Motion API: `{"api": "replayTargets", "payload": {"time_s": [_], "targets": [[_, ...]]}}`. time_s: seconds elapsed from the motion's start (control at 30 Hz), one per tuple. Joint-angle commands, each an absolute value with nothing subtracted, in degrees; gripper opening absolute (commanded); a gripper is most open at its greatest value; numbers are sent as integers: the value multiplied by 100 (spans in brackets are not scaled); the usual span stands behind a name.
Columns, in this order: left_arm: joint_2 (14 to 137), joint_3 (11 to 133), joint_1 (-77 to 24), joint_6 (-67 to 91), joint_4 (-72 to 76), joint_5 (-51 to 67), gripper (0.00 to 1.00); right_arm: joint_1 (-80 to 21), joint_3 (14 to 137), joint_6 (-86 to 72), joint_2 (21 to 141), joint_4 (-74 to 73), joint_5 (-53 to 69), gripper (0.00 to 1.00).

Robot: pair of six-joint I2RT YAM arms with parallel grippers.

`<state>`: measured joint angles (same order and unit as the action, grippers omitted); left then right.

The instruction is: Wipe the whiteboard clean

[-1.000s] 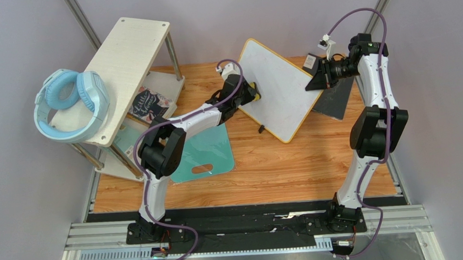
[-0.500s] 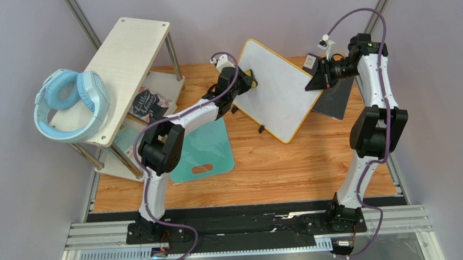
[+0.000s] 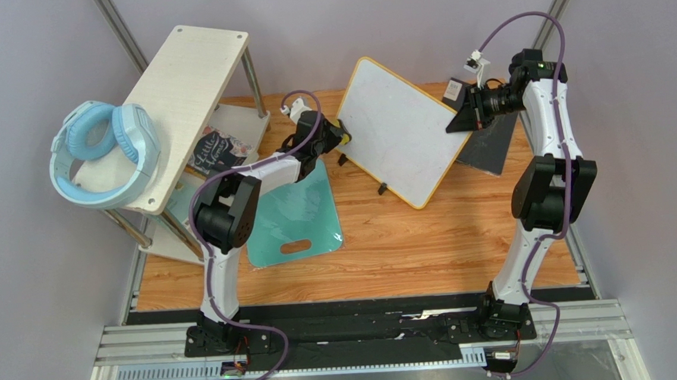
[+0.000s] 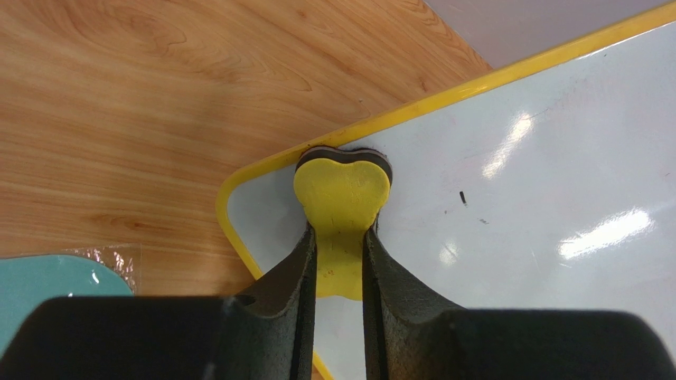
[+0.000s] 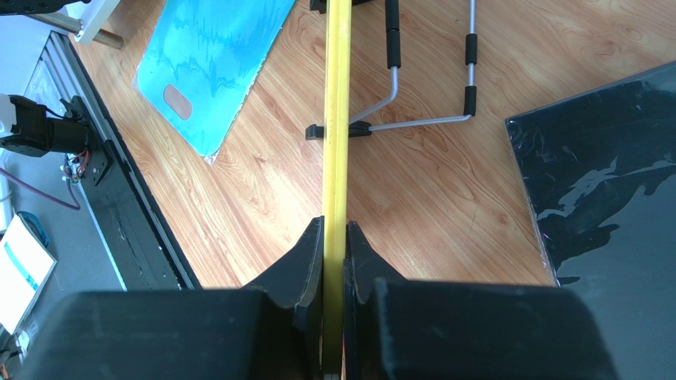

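Note:
The whiteboard (image 3: 401,132), white with a yellow frame, stands tilted on its black feet at the back of the table. My left gripper (image 3: 338,134) is at the board's left corner, shut on a yellow eraser (image 4: 343,186). The eraser's dark pad lies against the board (image 4: 516,182) just inside the frame. A small black mark (image 4: 462,197) shows right of the eraser. My right gripper (image 3: 455,115) is shut on the board's right edge. The right wrist view shows the yellow frame (image 5: 337,119) edge-on, pinched at my right gripper (image 5: 335,229).
A teal cutting board (image 3: 298,220) lies left of centre, below the left arm. A dark grey panel (image 3: 490,148) lies behind the whiteboard's right side. A white shelf (image 3: 184,84) with blue headphones (image 3: 102,153) stands at the left. A wire stand (image 5: 428,87) props the board.
My left gripper has carried the eraser leftward across the whiteboard, from its left-middle area to the left corner. The right gripper and the board have stayed still.

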<state>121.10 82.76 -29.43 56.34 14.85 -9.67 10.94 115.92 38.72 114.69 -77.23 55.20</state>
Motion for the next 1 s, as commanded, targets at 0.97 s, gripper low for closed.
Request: {"api": "replayTargets", "payload": {"time_s": [0.97], "targets": [[12147, 9273, -2707, 4966, 1775, -500, 0, 923, 11382, 4667, 11320, -8631, 4860, 0]]}}
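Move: The left hand already has the eraser against the whiteboard near its left corner, which is about 3 cm left, 1 cm back and 2 cm below. The slanted board's middle lies some 12 cm right, 2 cm back and 7 cm higher; the teal mat is roughly 14 cm left, 19 cm back and 10 cm below. From the right hand, which grips the board's raised edge, that middle is about 12 cm left, level forward and 7 cm below. Eraser held, the left hand wipes about 8 cm up and right across the whiteboard; the right keeps hold. ##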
